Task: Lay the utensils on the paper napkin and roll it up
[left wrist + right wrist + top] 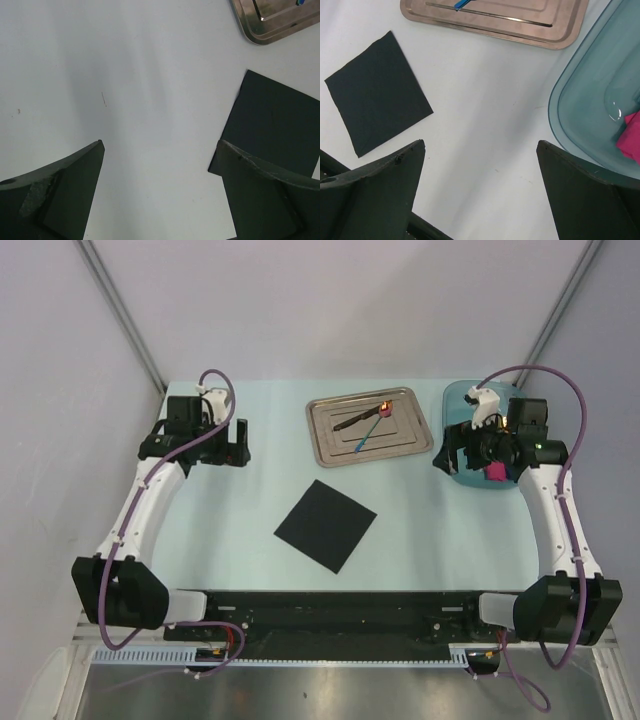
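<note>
The black paper napkin (pixel 325 525) lies flat and diamond-wise on the table's middle; it also shows in the left wrist view (pixel 272 127) and the right wrist view (pixel 377 90). The blue-handled utensil with the orange-red end (pixel 370 425) and the dark utensil (pixel 352 421) lie crossed in the steel tray (pixel 330 440). My left gripper (pixel 234 448) is open and empty at the far left (pixel 160 145). My right gripper (pixel 450 455) is open and empty by the teal bin (pixel 480 145).
The steel tray's corner shows in the left wrist view (pixel 260 30) and its edge in the right wrist view (pixel 520 32). A teal plastic bin (pixel 458 405) at the far right holds a pink roll (pixel 494 471); both show in the right wrist view (pixel 585 100), (pixel 631 135).
</note>
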`<state>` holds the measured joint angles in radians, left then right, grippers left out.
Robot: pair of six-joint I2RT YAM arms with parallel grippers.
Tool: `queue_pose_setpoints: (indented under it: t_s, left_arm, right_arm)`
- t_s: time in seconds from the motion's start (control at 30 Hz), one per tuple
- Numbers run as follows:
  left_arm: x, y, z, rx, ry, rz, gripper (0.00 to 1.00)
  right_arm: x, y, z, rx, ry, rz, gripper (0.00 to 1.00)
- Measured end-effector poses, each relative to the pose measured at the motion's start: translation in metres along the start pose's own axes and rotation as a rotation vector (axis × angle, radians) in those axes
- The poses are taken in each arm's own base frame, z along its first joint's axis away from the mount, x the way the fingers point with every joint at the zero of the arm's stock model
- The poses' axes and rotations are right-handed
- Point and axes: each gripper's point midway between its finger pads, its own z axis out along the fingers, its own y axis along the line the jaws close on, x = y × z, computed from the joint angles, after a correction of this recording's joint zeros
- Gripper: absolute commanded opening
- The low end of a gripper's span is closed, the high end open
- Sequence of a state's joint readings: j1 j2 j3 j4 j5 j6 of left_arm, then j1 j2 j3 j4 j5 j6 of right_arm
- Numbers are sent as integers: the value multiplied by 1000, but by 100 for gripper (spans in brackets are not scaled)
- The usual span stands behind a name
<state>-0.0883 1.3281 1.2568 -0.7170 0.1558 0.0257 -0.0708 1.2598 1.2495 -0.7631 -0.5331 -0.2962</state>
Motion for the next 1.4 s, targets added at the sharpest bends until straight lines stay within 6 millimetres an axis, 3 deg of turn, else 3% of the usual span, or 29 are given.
queue_pose_setpoints:
  t_s: [0.13,0.3,0.63,0.9,1.17,1.4]
  left_arm:
    - [1,1,4,-18,10,7,100]
    - [0,1,25,-83,35,51,99]
    - [5,-21,89,-123,88,140,100]
    - [37,-51,148,-81,211,184,100]
    - [54,-81,156,-40,248,240,100]
    - [83,-85,170,-34,328,232,100]
  right_arm:
    - [1,2,-3,0,3,1,100]
    - [2,4,-10,12,-1,-6,100]
    - [4,-3,-21,58,-2,8,100]
    - [6,-11,-29,94,-8,26,100]
    - [7,-20,-33,119,-14,57,100]
    - [7,-22,-33,123,-15,68,100]
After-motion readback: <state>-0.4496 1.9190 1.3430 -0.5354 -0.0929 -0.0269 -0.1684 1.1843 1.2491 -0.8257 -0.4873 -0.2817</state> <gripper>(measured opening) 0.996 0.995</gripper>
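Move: The black napkin's middle lies about 18 cm to the left gripper's right, some 7 cm back and 20 cm below it. The metal tray's middle is roughly 19 cm ahead and 30 cm right of that gripper, with the blue-handled spoon on it some 20 cm ahead and 31 cm right, both about 19 cm lower. From the right gripper, the napkin is around 28 cm left, 4 cm back and 23 cm below. Bring the left gripper down about 17 cm and some 11 cm right, towards the left side of the napkin, bulging forward about 6 cm before easing back; tip the fingers further down by some 15 degrees, roll the left side up and swing slightly clockwise, jaws wide open. Meanwhile draw the open right gripper a few centimetres right and slightly back, away from the napkin. ##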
